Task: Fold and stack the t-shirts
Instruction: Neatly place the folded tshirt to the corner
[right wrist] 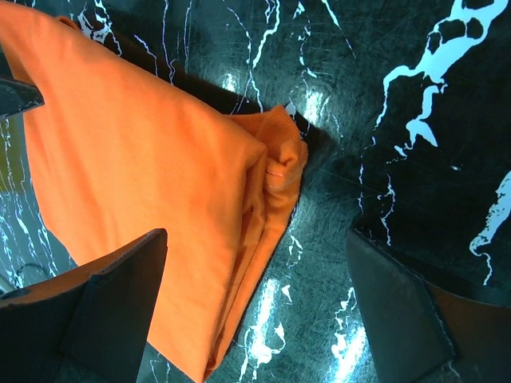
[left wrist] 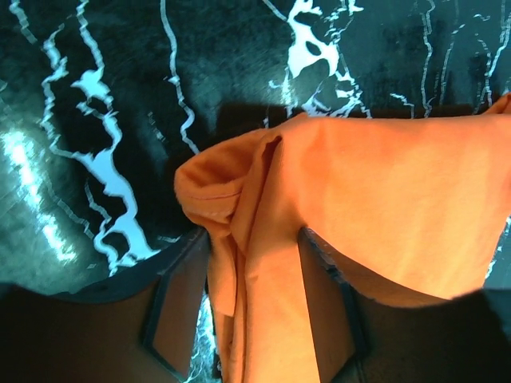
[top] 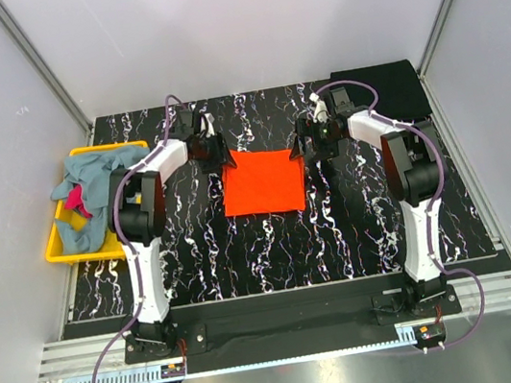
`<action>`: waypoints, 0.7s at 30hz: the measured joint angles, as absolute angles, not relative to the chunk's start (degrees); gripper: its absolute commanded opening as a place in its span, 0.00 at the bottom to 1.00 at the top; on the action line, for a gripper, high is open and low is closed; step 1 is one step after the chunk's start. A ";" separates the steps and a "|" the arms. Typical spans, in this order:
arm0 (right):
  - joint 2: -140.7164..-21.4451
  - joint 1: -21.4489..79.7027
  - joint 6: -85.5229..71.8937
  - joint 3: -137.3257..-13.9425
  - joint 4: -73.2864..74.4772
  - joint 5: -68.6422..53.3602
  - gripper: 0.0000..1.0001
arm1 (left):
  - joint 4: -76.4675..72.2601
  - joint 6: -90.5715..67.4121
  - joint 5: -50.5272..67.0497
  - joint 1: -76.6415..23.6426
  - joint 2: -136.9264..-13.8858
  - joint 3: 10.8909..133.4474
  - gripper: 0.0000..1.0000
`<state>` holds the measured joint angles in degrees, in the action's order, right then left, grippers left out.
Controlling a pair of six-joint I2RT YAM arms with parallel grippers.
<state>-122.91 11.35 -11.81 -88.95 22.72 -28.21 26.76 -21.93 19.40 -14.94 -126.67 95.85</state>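
A bright orange t-shirt [top: 262, 181], folded into a flat rectangle, lies mid-table. My left gripper [top: 214, 149] is at its far left corner. In the left wrist view a bunched strip of the orange shirt [left wrist: 383, 199] runs between the left gripper's [left wrist: 255, 319] parted fingers [left wrist: 172, 307], with a sliver of table showing beside one finger. My right gripper [top: 312, 144] is at the far right corner. It [right wrist: 251, 319] stands wide open over the orange shirt's [right wrist: 136, 159] layered edge and grips nothing. A black t-shirt [top: 383, 89] lies folded at the back right.
A yellow bin [top: 55, 247] at the left table edge holds a crumpled grey-blue t-shirt [top: 88, 179] and a magenta one [top: 75, 202]. The table is black marble-patterned, with white walls close on three sides. Both arm bases stand at the near edge.
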 measured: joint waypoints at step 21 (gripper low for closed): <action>-125.82 11.35 -10.20 -92.09 21.08 -30.98 1.00 | 18.09 -26.15 39.07 -14.04 -129.60 96.62 0.00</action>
<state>-125.82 11.35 -10.20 -92.09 21.08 -30.98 18.09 -26.15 39.07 -14.04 -129.60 96.62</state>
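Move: The left hand hovers low with its half-open fingers already straddling the left edge of the folded t-shirt; the shirt's middle lies about 7 cm to its right, 7 cm back and 1 cm below. The shirt's far left corner is some 3 cm ahead and 1 cm right. From the right hand, the shirt's middle is about 10 cm left and 7 cm back, and the black mat some 22 cm right and 15 cm ahead. The left fingers close fully and pinch the layered left edge just short of the shirt's far left corner while the hand travels about 4.5 cm to the right towards the right gripper, rising some 2 cm near the end as the fingers swing about 20 degrees to point more rightward. Meanwhile the right hand, wide open and low, eases about 1.5 cm forward and slightly left, its fingers staying open around the shirt's far right corner without gripping. ##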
